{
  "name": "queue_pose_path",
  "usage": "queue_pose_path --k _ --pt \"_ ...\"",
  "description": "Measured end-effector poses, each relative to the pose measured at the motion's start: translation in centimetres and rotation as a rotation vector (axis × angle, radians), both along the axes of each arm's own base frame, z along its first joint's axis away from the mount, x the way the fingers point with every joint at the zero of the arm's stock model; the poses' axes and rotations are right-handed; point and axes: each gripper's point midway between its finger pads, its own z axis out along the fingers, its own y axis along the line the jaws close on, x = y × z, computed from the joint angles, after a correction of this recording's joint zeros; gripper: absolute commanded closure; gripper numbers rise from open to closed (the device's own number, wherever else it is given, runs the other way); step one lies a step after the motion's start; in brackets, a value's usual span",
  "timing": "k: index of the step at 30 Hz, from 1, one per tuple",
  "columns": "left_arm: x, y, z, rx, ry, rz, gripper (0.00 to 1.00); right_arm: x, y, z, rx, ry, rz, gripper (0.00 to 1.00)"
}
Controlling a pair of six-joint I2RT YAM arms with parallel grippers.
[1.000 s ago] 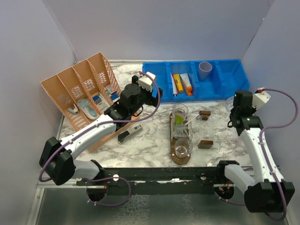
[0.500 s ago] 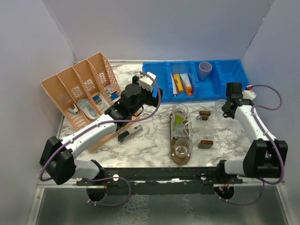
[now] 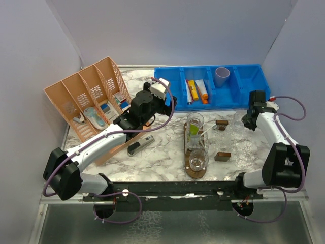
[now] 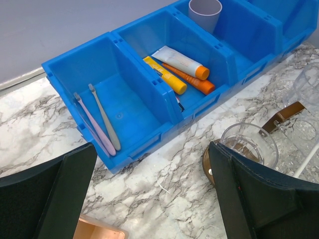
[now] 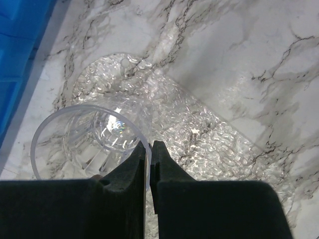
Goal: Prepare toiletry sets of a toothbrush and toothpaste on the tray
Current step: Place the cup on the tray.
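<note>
The tray [image 3: 192, 172] is a dark brown board at table centre with three clear tumblers on it. The middle tumbler [image 3: 195, 122] holds a lime green tube [image 3: 194, 130] and a thin pale toothbrush [image 3: 205, 133]. My right gripper [image 3: 247, 121] [image 5: 148, 144] is shut on the rim of another clear tumbler [image 5: 94, 137] [image 3: 238, 118], right of the tray. My left gripper [image 4: 154, 199] [image 3: 150, 109] hangs open over the marble between the blue bin and the tray's far end [image 4: 206, 167]. Two toothbrushes [image 4: 97, 124] and tubes [image 4: 174, 67] lie in the bin.
The blue bin [image 3: 238, 81] spans the back with a grey cup [image 3: 222, 76]. An orange divided basket [image 3: 86, 101] leans at the left. A black device [image 3: 140, 146] lies left of the tray, two brown blocks [image 3: 222, 156] right of it. Clear bubbled plastic [image 5: 209, 129] lies under the right gripper.
The right arm has folded in and its wrist has come down and slightly left, still gripping the tumbler. The left arm has stayed put.
</note>
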Motion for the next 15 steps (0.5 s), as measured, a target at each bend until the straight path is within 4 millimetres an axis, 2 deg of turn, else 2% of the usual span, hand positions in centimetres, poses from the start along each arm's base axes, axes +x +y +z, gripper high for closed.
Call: queue_pose_path --k 6,12,15 --pt "0.0 0.0 0.0 0.0 0.0 0.0 0.02 -0.2 0.04 -0.61 0.004 0.016 -0.003 0.92" --pt "-0.05 -0.07 0.0 -0.002 0.001 -0.004 0.02 -0.18 0.01 -0.54 0.003 0.013 -0.006 0.58" --pt "-0.06 -0.09 0.0 -0.002 0.001 -0.006 0.02 -0.19 -0.05 0.01 -0.004 -0.002 0.0 0.45"
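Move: The clear cup, its near-right rim pinched in the right hand, has its middle about 3 cm left of that hand, 2 cm ahead and 4 cm below, over the far end of the clear textured tray, whose middle lies roughly 9 cm back and 9 cm down. The far brown block stands some 11 cm to the hand's left and about level; the near brown block also 11 cm left but 14 cm back. From the left hand, the cup is about 34 cm right, 3 cm back and 22 cm below. The clear cup's rim is let go over the far end of the clear tray: the right hand settles down barely half a centimetre, holds still there with its wrist unturned, then spreads its shut fingers to about two-fifths open, one fingertip still over the cup's mouth, and eases back up that same half centimetre. ##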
